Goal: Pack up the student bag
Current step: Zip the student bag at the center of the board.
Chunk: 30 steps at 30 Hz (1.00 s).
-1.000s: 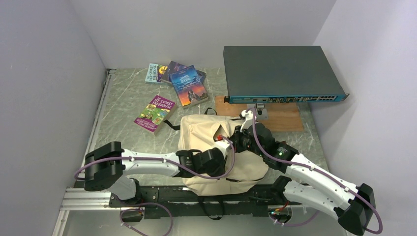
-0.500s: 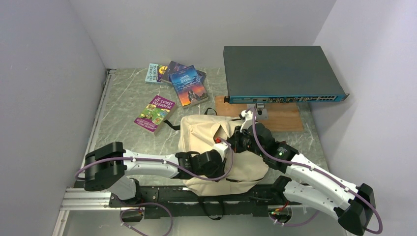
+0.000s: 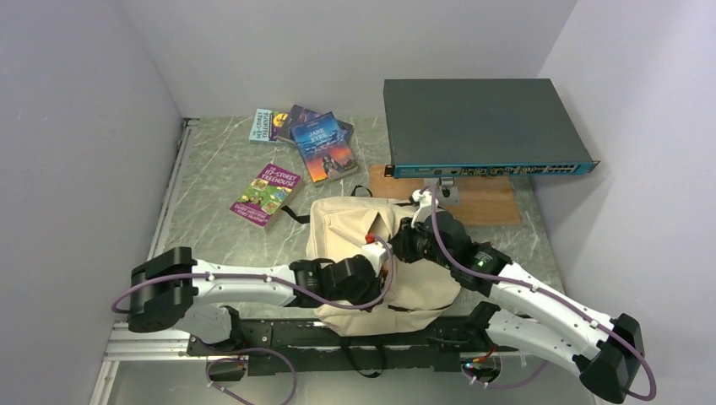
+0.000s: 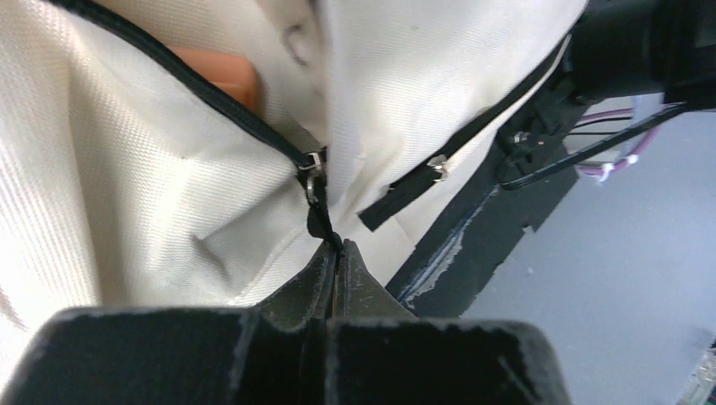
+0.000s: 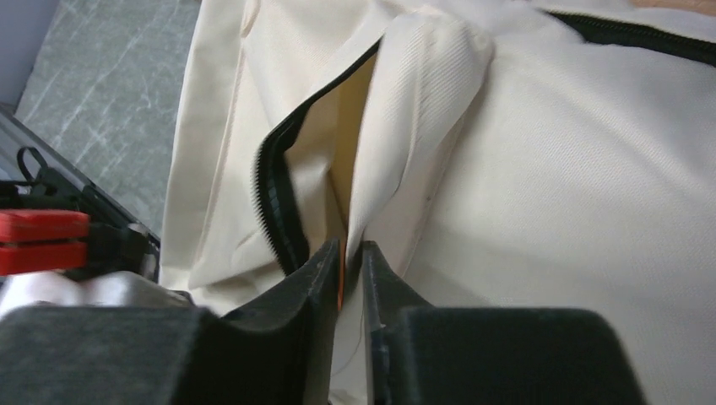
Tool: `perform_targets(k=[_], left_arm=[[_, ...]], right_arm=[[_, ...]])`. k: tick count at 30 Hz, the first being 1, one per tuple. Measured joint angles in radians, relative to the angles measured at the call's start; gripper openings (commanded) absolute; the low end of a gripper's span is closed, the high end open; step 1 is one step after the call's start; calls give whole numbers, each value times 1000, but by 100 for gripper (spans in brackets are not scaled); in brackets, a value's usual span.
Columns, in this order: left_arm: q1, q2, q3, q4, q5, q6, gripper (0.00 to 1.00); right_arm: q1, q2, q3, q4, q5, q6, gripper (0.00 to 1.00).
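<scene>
The cream student bag (image 3: 338, 224) lies flat between both arms, its main zipper partly undone. In the left wrist view my left gripper (image 4: 338, 246) is shut on the black zipper pull (image 4: 317, 207), which hangs from a metal slider on the bag (image 4: 127, 186). From above, the left gripper (image 3: 377, 245) sits at the bag's middle. My right gripper (image 5: 350, 246) is narrowly open, with a fold of the bag's opening edge (image 5: 422, 101) running between its fingers. An orange sliver shows against one finger. Seen from overhead, the right gripper (image 3: 404, 232) is close beside the left one.
A purple-and-green book (image 3: 267, 194) lies left of the bag. A pile of books (image 3: 308, 139) sits at the back. A dark network switch (image 3: 481, 126) stands over a wooden board (image 3: 485, 207) at the back right. Walls close in both sides.
My left gripper has closed onto the zipper pull, and the left arm's elbow has shifted left. The right gripper's jaws have parted slightly around the bag's edge.
</scene>
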State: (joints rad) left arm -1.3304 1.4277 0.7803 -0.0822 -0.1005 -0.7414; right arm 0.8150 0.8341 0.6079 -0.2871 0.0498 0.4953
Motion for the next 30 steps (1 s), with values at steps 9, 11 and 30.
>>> perform_targets(k=[9,11,30], left_arm=[[13,-51,-44,94,77,-27,0],[33,-67,-76,134,112,-44,0],[203,-71,-311,634,417,-292,0]], right_arm=[[27,-14,2,-80,-68,7,46],[40,-44,-4,-102,-77,19,46],[337,7,-104,-157,189,217,48]])
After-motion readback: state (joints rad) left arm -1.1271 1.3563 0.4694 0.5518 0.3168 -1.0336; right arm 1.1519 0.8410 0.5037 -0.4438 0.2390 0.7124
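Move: The left fingers are shut on the student bag's black zipper pull, with the slider about 1 cm ahead, 2 cm to their right and slightly below. From the right hand, which has the bag's flap edge between its fingers, that slider lies about 8 cm back, 1 cm left and 8 cm lower. The far end of the bag's opening is about 6 cm ahead of the right hand and 5 cm left. The pocket zipper tab is about 4 cm back and 4 cm right of the left hand. The right fingers let go of the flap edge, opening to nearly half, and the hand draws back about 8 cm, then also sinks some 7 cm to bring its parted fingers around the flap's lower end beside the slider. The left hand keeps its pinch on the zipper pull, raising it about 4 cm while rolling some 30 degrees, its left side dropping. ##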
